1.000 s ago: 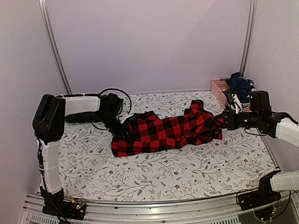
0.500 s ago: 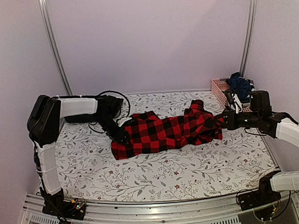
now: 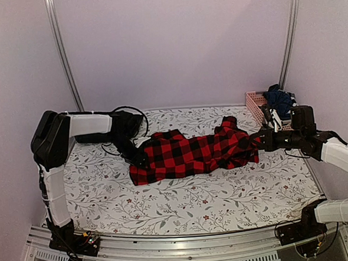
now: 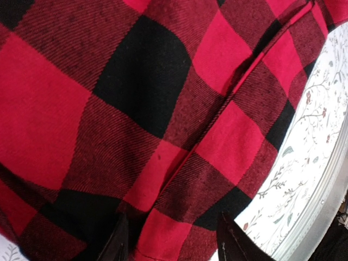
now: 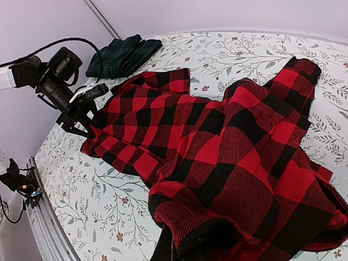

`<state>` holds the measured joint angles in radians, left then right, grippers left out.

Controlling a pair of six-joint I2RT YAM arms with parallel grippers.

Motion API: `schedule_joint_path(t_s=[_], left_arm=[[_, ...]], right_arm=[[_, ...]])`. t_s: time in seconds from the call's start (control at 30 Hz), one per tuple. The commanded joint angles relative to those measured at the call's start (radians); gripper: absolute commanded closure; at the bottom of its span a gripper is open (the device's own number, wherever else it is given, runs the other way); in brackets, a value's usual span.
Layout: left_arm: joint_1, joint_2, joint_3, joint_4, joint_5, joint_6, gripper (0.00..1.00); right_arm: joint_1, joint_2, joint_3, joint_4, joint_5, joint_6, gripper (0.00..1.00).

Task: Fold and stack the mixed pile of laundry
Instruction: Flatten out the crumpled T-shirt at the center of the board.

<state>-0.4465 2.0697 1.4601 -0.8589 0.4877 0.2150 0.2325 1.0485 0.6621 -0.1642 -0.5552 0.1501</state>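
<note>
The red-and-black checked flannel shirt (image 3: pixel 193 154) lies stretched across the middle of the table cloth. My left gripper (image 3: pixel 137 161) is at the shirt's left edge, low over it. In the left wrist view its fingers (image 4: pixel 118 242) stand apart with flat checked cloth (image 4: pixel 163 125) between them, so the left gripper (image 4: pixel 171 220) is open. My right gripper (image 3: pixel 259 142) is shut on the shirt's bunched right end (image 5: pixel 217 228). A folded dark green tartan piece (image 5: pixel 122 54) lies at the far left. Dark navy clothes (image 3: pixel 278 97) fill the basket.
The pink slatted basket (image 3: pixel 254 103) stands at the back right corner. A black cable (image 3: pixel 131 108) loops by the left arm at the back left. The white leaf-patterned cloth (image 3: pixel 184 207) covers the table up to the metal rail at the near edge.
My left gripper has slid a little down and left along the shirt's left edge and its jaws have widened slightly. The right arm and the shirt's right end have not moved.
</note>
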Motion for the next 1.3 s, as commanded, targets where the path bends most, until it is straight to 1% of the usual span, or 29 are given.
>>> schedule_joint_path(t_s=[0.0,0.1,0.13,0.3,0.37,0.47,0.57,0.67,0.73,0.87,0.93,0.97,1.0,1.03,1.07,1.2,1.27], left_arm=[[0.004,0.012,-0.012,0.011,-0.003,-0.01,0.45],[0.005,0.025,-0.012,0.008,-0.02,-0.014,0.45],[0.004,0.028,-0.011,0.006,-0.014,-0.015,0.47],[-0.019,0.002,-0.012,-0.007,0.061,0.005,0.64],[-0.031,-0.016,-0.021,-0.006,0.089,0.021,0.69],[-0.034,-0.035,-0.028,-0.005,0.094,0.026,0.79],[-0.031,-0.042,-0.03,-0.003,0.078,0.023,0.79],[-0.023,-0.043,-0.04,0.006,0.023,0.005,0.73],[-0.014,-0.038,-0.045,0.013,-0.022,-0.009,0.7],[-0.003,-0.033,-0.042,0.009,-0.049,-0.017,0.7],[-0.003,-0.032,-0.047,0.008,-0.046,-0.017,0.74],[-0.004,-0.032,-0.05,0.009,-0.045,-0.018,0.78],[-0.003,-0.034,-0.052,0.009,-0.044,-0.018,0.85],[-0.003,-0.037,-0.054,0.01,-0.04,-0.017,0.95],[-0.003,-0.042,-0.056,0.011,-0.037,-0.017,1.0],[0.005,-0.096,-0.045,0.011,-0.032,-0.019,1.0],[0.025,-0.156,-0.034,0.024,-0.038,-0.032,1.0]], right_arm=[[-0.005,-0.019,0.004,0.011,-0.002,0.0,1.0],[-0.004,-0.021,0.004,0.009,0.0,-0.002,1.0],[-0.005,-0.022,0.004,0.008,0.0,-0.003,1.0],[-0.005,-0.025,0.002,0.005,0.004,-0.004,1.0],[-0.005,-0.024,0.002,0.005,0.003,-0.004,1.0],[-0.005,-0.024,0.004,0.006,0.001,-0.004,1.0],[-0.005,-0.027,0.004,0.004,0.003,-0.004,1.0],[-0.005,-0.034,0.005,0.0,0.007,-0.004,1.0],[-0.005,-0.04,0.005,-0.004,0.009,-0.006,1.0],[-0.005,-0.044,0.008,-0.011,0.013,-0.007,1.0],[-0.005,-0.044,0.009,-0.013,0.018,-0.009,1.0],[-0.005,-0.045,0.01,-0.014,0.019,-0.01,1.0],[-0.005,-0.045,0.011,-0.014,0.02,-0.009,1.0],[-0.004,-0.045,0.011,-0.014,0.02,-0.009,1.0],[-0.005,-0.045,0.013,-0.014,0.019,-0.009,1.0],[-0.005,-0.044,0.019,-0.015,0.021,-0.012,1.0],[-0.005,-0.043,0.032,-0.017,0.029,-0.011,1.0]])
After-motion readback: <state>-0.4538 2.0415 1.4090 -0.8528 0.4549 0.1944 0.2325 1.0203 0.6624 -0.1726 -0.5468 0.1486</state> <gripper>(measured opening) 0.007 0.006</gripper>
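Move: The T-shirt's folded edge near its left end lies right by the left fingertips, about 1 cm back, 1 cm left and 2 cm below. From the left hand, the T-shirt's stray sleeve lies some 13 cm ahead and 11 cm right; the folded green stack is roughly 19 cm ahead and 13 cm left. From the right hand, which holds up the T-shirt's right end, that folded edge is about 3 cm ahead, 43 cm left and 17 cm below. The left fingers shut from half open and pinch the T-shirt's folded edge near its left end. On the way the hand shifts about 2 cm back and to the right, half closing, then opens a touch, comes back left and sinks about 1 cm to close fully, and starts to lift slightly. The right hand stays nearly still and keeps its hold. ##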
